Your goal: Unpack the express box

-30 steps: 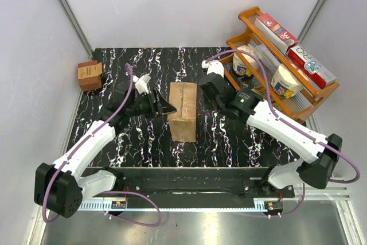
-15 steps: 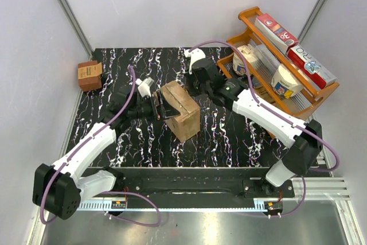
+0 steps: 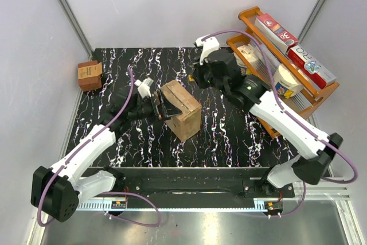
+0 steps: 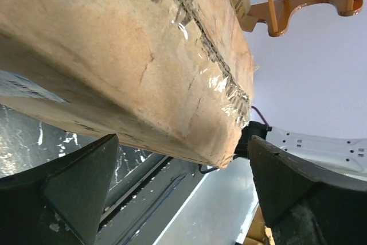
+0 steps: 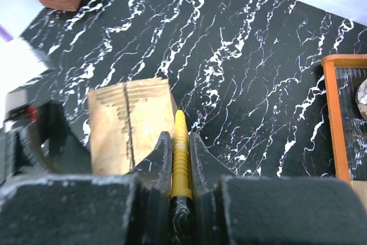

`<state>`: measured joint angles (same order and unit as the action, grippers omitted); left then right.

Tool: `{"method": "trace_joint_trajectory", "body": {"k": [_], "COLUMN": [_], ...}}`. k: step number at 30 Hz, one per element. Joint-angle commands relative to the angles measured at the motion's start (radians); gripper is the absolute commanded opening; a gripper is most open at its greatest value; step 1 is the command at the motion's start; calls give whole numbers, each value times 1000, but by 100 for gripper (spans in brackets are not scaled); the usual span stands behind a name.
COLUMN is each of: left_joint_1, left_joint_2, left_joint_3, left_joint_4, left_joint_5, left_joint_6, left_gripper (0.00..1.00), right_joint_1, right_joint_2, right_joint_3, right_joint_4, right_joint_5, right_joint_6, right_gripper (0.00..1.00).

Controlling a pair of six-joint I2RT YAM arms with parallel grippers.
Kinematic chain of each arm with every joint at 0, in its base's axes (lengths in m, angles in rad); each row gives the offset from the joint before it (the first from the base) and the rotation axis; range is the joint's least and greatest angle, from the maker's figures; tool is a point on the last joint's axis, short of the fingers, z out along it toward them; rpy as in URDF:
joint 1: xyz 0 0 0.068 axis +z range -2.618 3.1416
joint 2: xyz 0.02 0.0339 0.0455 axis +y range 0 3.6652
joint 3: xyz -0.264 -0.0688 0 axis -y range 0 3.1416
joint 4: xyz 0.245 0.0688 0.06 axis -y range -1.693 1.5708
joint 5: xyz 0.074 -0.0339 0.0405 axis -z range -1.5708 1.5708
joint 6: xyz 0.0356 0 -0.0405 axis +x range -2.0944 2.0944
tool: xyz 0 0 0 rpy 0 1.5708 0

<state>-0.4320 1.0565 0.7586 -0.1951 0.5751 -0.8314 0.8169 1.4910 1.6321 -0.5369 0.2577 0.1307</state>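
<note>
The express box [image 3: 182, 110], a brown cardboard carton, lies at an angle in the middle of the black marble table. Its top seam shows torn paper and ragged clear tape [image 4: 221, 78]. My left gripper [image 3: 162, 107] stands wide open at the box's left end. In the left wrist view the box [image 4: 143, 67] fills the space above and between the fingers [image 4: 80, 182], which do not press on it. My right gripper [image 3: 196, 77] hovers behind the box, shut on a yellow ribbed cutter [image 5: 181, 153]. From the right wrist the box [image 5: 129, 124] lies just left of the cutter.
A small darker brown box [image 3: 90, 74] sits at the table's far left edge. An orange wooden rack [image 3: 269, 98] with packaged goods stands at the back right, close behind my right arm. The rack's edge [image 5: 330, 113] shows at the right of the right wrist view.
The box has turned from straight to angled. My left gripper has opened wide at its left end. My right arm has drawn back from the box toward the rear, the cutter still in it.
</note>
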Motion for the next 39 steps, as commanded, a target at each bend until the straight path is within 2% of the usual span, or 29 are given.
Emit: {"method": "trace_joint_trajectory", "body": {"k": [1,7,10,13,18,24,29,39], "left_joint_1": [-34,-99,-117,-139,-182,-195,-200,-202], "left_joint_2": [-20,-76,-66,-29,26,51,43,33], "left_joint_3": [13,-15,-7,25,87,84,74,70], "left_joint_4": [24,-1,-12,-36,-121,-135,-152,-150], "left_joint_5": [-70,-262,-302,-320,-360,-374,-386,-385], "left_joint_6": [-157,-351,-397,-420,-428,-453,-453,-445], "left_gripper": [99,99,98,93,87,85,77,76], "right_joint_1": [5,25,44,71,114,156,165,169], "right_joint_2": [-123,-235,-258,-270,-275,-276,-284,-255], "right_joint_3": [-9,-100,-124,-150,-190,-219,-241,-279], "right_joint_4": [-66,-89,-115,-123,-109,-92,-84,-31], "right_joint_5": [-122,-212,-238,-244,-216,-134,-40,-35], "right_joint_6": [1,-5,-19,-28,-17,10,21,23], "right_gripper": [0,0,0,0,0,0,0,0]}}
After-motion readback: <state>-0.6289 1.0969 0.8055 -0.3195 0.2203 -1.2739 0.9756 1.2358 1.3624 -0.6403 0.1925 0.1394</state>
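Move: The near end of the box's taped seam lies about 9 cm back from the right hand's knife, 1 cm left and roughly 8 cm lower; the box's middle is some 3 cm back, 5 cm left and 18 cm down. The wooden shelf stands about 30 cm to the right and 8 cm farther out, some 15 cm lower. From the left hand the same seam end is roughly 2 cm ahead, 6 cm right and 2 cm lower. The seam's near end is approached from both sides: the right hand, still gripping the yellow knife, draws back about 10 cm, first rising some 3 cm and then sinking 7 or so, turned a little counter-clockwise, its tip coming down close by the tape. The left hand turns some 25 degrees, more forward and down, shifts 2 cm right, dips slightly and partly closes astride the near-left corner, one fingertip resting on top at the seam. ##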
